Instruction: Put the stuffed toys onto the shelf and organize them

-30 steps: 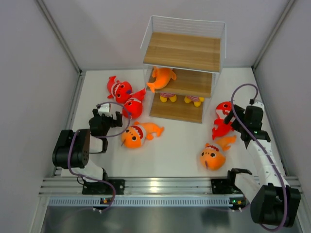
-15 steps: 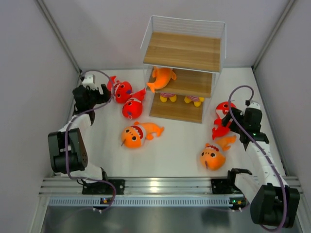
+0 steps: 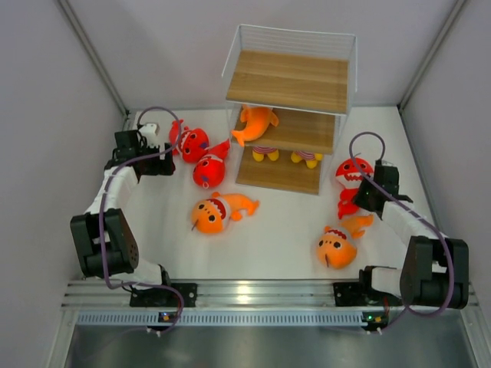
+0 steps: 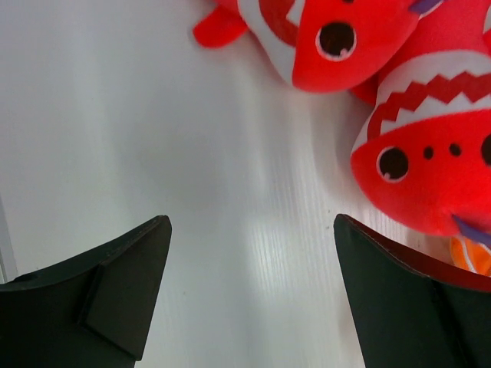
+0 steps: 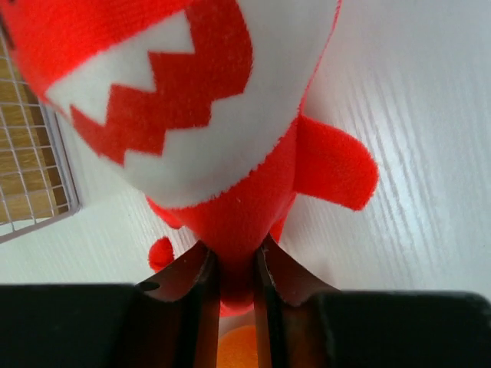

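The shelf [image 3: 291,80] stands at the back centre, with one orange fish [image 3: 255,123] on its middle tier. Two red sharks [image 3: 190,142] [image 3: 209,170] lie left of it; they also show in the left wrist view [image 4: 330,38] [image 4: 430,169]. My left gripper [image 3: 157,149] [image 4: 249,230] is open and empty, just left of them over bare table. My right gripper [image 3: 362,195] [image 5: 234,264] is shut on the tail end of a third red shark [image 3: 353,172] [image 5: 192,92], right of the shelf. Two orange fish [image 3: 215,213] [image 3: 336,247] lie on the table.
Two small yellow-and-striped items [image 3: 265,153] [image 3: 307,159] sit on the shelf's lowest tier. Grey walls [image 3: 69,115] close in the left, right and back. The shelf's wire side [image 5: 31,176] is close on the left of the held shark.
My left arm has swung from near the middle orange fish to the back left, beside the two red sharks. My right gripper has shifted the held shark slightly back toward the shelf.
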`<state>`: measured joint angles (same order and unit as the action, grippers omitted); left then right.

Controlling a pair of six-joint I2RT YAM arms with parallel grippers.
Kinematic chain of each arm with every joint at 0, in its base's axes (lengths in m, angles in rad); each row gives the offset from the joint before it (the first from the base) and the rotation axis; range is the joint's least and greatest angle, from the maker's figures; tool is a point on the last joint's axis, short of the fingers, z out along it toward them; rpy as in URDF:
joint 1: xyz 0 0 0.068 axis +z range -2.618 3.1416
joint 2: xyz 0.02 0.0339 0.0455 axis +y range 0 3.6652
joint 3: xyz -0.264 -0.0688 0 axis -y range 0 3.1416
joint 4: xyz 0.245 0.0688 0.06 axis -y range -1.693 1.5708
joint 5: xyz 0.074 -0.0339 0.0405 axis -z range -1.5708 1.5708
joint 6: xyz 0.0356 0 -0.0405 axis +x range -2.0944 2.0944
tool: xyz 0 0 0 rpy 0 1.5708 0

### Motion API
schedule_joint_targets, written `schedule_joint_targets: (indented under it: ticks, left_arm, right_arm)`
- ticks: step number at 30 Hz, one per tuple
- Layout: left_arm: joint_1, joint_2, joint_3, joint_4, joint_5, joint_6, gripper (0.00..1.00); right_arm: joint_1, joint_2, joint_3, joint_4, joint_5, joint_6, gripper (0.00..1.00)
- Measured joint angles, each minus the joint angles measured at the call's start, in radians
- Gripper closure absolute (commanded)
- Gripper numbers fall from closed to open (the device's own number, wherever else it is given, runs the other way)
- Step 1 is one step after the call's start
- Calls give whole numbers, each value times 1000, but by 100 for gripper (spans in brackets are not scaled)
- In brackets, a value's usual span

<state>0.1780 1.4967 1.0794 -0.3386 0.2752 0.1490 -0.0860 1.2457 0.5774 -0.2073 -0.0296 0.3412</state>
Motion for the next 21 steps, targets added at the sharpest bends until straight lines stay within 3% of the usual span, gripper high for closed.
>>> schedule_joint_targets:
  ticks: [3,9,17,21]
  left_arm:
    - [0,0,2,-61,-11,17,7]
    - [0,0,28,-116,-35,38,7]
    - [0,0,37,-129,-49,42,7]
    - [0,1,37,-135,-49,45,7]
  right_arm:
    - [1,-4,40,-6,33,-15,100]
    - [1,-135,236,-144,137,-66,100]
    - [10,-202,896,-325,184,-137,100]
    - [76,-180,1183,-400,158,-151,100]
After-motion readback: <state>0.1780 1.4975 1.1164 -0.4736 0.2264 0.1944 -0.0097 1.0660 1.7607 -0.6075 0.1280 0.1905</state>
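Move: The right fingers are already around the narrow body of the red toy, whose middle lies about 5 cm ahead and 2 cm left, about level with them. The shelf's top board is some 25 cm to the left, 13 cm ahead and 30 cm higher. An orange toy lies 12 cm back and 5 cm left, slightly lower. From the left hand, that top board is about 33 cm right, 2 cm ahead and 21 cm up. Straight up, fast after a slow start, the right arm lifts by nearly 50 cm to above the level of the shelf's top board, bowing about 4 cm forward and right and then coming back. Its fingers finish closing on the red toy's narrow body and keep the pinch, while the wrist tips up some 55 degrees until they point roughly level. ##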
